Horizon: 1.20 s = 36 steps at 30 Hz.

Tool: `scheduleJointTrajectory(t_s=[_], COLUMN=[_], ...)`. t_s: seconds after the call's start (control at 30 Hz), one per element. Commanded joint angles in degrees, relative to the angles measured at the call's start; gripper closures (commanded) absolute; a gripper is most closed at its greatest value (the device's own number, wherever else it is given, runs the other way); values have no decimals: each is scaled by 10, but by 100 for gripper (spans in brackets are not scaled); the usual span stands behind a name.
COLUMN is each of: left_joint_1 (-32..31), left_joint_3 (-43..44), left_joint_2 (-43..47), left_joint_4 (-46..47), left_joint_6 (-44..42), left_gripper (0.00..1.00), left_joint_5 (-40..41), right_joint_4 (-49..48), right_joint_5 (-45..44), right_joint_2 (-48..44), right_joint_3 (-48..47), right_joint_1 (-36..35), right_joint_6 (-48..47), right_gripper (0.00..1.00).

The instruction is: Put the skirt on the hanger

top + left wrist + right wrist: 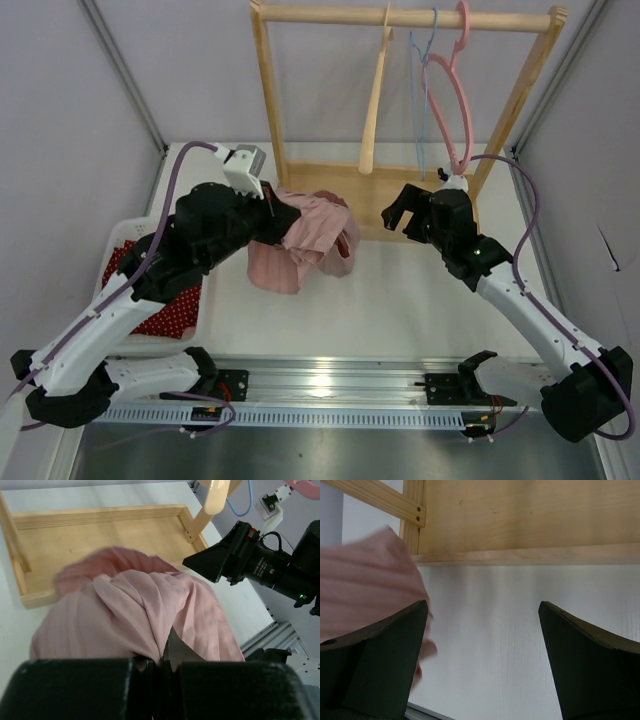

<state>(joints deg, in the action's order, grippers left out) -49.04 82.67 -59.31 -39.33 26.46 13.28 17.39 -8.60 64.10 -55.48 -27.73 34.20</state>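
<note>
The pink skirt (305,240) hangs bunched above the table in front of the wooden rack, and my left gripper (274,206) is shut on its upper fold. In the left wrist view the skirt (135,605) fills the middle, with cloth pinched between my left gripper's (162,662) closed jaws. My right gripper (398,214) stands open just right of the skirt with nothing between its fingers. The right wrist view shows my right gripper (482,611) over bare table, the skirt (365,585) beside its left finger. A wooden hanger (375,100), a pink hanger (452,95) and a blue wire hanger (420,60) hang on the rail.
The wooden rack (400,16) stands at the back, its tray base (330,178) behind the skirt. A white basket (122,232) holding a red dotted cloth (165,305) sits at the left. A metal rail (330,385) runs along the near edge.
</note>
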Motion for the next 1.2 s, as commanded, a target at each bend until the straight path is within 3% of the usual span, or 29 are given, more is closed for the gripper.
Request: scheduleJointTrajectory(t_s=[0.0, 0.13, 0.27, 0.37, 0.43, 0.6, 0.7, 0.9, 1.03, 1.17], left_joint_1=[-11, 10, 84, 126, 149, 158, 163, 191, 204, 208], left_joint_3=[12, -11, -63, -65, -54, -45, -23, -21, -59, -62], left_joint_2=[8, -30, -91, -185, -253, -267, -238, -156, -91, -44], left_joint_4=[58, 36, 95, 113, 121, 150, 129, 69, 50, 27], left_joint_6=[17, 18, 21, 5, 5, 3, -6, -9, 5, 8], left_gripper=[100, 100, 96, 74, 42, 26, 23, 23, 23, 22], left_joint_5=[32, 67, -38, -101, -145, -146, -128, -56, -30, -20], right_joint_4=[6, 8, 12, 5, 1, -14, -24, -65, -88, -148], right_joint_5=[-19, -24, -24, -19, -5, 28, 24, -7, -32, -26], right_joint_2=[-16, -13, -4, 4, 13, 12, 13, 73, 153, 234], right_joint_3=[-29, -29, -21, -9, 3, 30, 49, 71, 44, 18], right_joint_1=[-3, -4, -4, -5, -7, -47, -113, -246, -339, -356], right_joint_6=[-13, -16, -18, -17, -23, -56, -77, -55, -41, -7], right_gripper=[1, 0, 1, 1, 1, 1, 4, 27, 30, 29])
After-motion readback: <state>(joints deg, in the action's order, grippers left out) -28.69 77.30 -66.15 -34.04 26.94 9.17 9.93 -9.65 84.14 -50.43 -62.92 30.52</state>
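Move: The left hand, holding the skirt high, goes for the bare table just before the rack's tray: about 12 cm ahead, 3 cm to its right and 36 cm below. The tray's middle lies some 21 cm ahead and 18 cm right of that hand; the basket stands about 3 cm ahead and 35 cm left, both at table height. From the empty right hand the same spot is roughly 2 cm ahead, 21 cm left and 21 cm below. Left hand carries skirt 20 cm down and forward, lets go, rises about 15; right swings left, back and down. ##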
